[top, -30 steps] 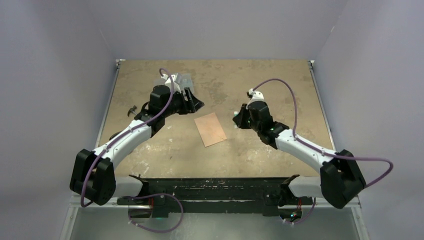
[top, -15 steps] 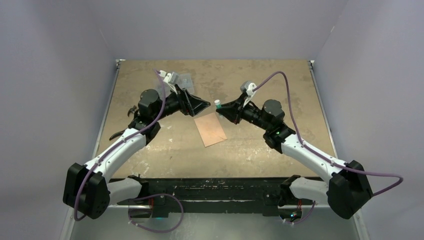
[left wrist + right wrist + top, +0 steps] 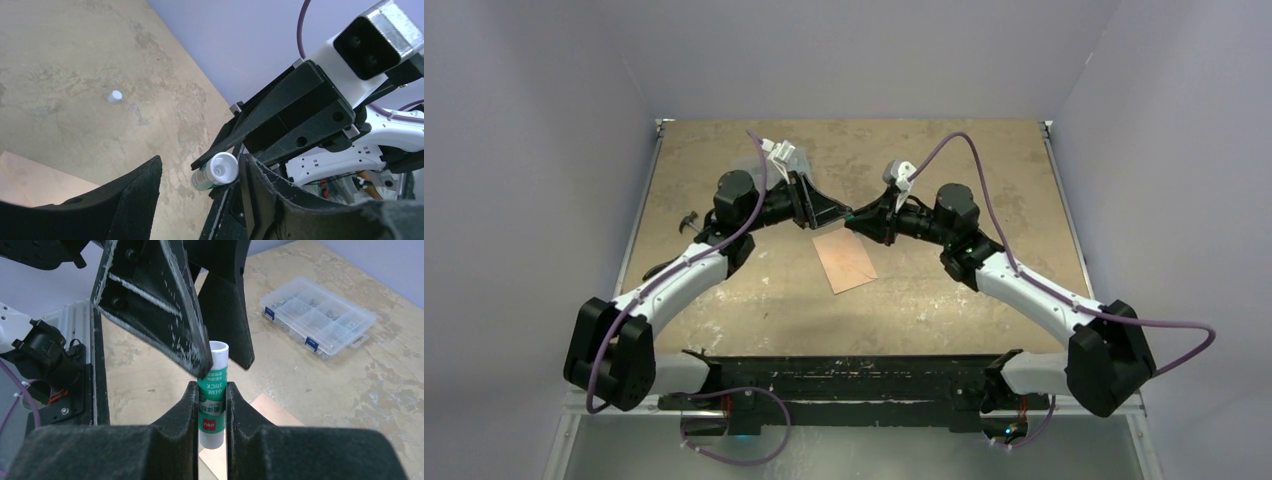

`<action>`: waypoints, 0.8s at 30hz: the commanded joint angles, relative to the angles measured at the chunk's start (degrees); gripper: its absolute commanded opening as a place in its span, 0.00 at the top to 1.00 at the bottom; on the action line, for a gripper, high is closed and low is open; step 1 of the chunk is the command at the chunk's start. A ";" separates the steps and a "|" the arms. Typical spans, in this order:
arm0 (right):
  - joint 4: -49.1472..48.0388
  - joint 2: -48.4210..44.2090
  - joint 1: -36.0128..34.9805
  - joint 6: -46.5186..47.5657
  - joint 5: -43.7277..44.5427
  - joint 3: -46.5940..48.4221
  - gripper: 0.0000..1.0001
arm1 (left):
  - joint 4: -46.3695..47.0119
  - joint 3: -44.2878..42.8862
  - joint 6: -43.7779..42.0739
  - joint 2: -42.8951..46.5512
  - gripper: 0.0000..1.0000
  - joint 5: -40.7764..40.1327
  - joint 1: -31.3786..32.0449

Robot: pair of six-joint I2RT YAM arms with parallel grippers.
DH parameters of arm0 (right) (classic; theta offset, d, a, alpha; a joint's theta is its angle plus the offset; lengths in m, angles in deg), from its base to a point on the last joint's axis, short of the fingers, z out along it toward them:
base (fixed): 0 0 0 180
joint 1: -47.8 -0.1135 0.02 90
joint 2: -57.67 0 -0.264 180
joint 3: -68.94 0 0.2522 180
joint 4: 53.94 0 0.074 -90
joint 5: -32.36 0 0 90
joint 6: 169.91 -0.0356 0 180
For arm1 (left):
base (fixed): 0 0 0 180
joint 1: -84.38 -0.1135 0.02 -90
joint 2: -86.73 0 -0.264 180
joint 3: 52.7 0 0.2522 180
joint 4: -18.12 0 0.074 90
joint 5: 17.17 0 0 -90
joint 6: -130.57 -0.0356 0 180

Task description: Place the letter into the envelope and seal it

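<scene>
A salmon-pink envelope (image 3: 844, 262) lies flat on the table, its flap not showing; it also appears in the wrist views (image 3: 30, 175) (image 3: 272, 412). The letter is hidden. Above the envelope's far edge both grippers meet tip to tip. My right gripper (image 3: 210, 387) is shut on a green-and-white glue stick (image 3: 213, 390) (image 3: 217, 170), gripping its middle. My left gripper (image 3: 200, 160) is open, with one finger (image 3: 150, 300) on each side of the stick's white end. Its right finger is close against the stick, its left finger well apart.
A clear plastic parts box (image 3: 317, 315) sits at the far left of the table. A small white cap-like piece (image 3: 115, 96) lies on the bare board. A small dark object (image 3: 689, 218) rests near the left edge. Purple cables arch over both arms.
Both arms have swung towards each other above the envelope. The right gripper has carried the glue stick left until its white end sits between the left gripper's fingers.
</scene>
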 commanded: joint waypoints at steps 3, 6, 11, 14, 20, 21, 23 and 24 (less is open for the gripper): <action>5.52 2.54 -1.33 6.43 -1.64 6.86 0.97 | -4.58 -4.76 1.57 -2.26 0.45 5.88 0.05; 7.05 3.24 -1.96 8.69 -1.00 8.02 0.98 | -12.78 -7.70 -1.59 -4.06 0.60 5.55 0.05; 8.68 3.87 -2.38 10.09 -0.93 9.69 0.98 | -16.05 -8.51 -3.24 -6.50 0.96 8.76 0.13; 11.28 5.19 -2.38 9.71 -0.05 11.91 0.96 | -15.42 -8.44 -4.11 -6.61 1.00 11.49 0.14; 10.10 3.34 -2.43 5.36 2.20 9.69 0.52 | -14.11 -9.39 -2.77 -5.82 1.00 9.51 -0.04; 8.75 2.29 -2.43 4.79 2.49 8.11 0.39 | -12.97 -9.52 -1.73 -5.83 1.00 9.36 -0.08; 6.84 0.66 -2.43 3.83 2.44 6.15 0.29 | -11.58 -9.81 -0.34 -5.96 1.00 9.17 -0.20; 7.32 0.31 -2.41 3.76 1.96 5.71 0.27 | -11.60 -10.36 -0.36 -6.07 1.00 9.15 -0.29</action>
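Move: The glue stick, held upright by the right gripper with its middle between the pads, stands about 2 cm to the right of the left hand point, 1 cm back and 2 cm below; the left fingers are open around its upper end. From the left hand the envelope lies some 8 cm ahead, straight in line sideways, about 27 cm down on the table; the white cap stands roughly 15 cm ahead and 18 cm to the right. Bring the left gripper down and slightly right onto the upper end of the glue stick, tipping about 10 degrees, and close its fingers to pinch it. With the right gripper keep hold and carry the stick some 3 cm down and 1.5 cm left towards the left hand, rolling its wrist slightly; once the left grip has settled, open the right fingers wide and ease back about a centimetre. ##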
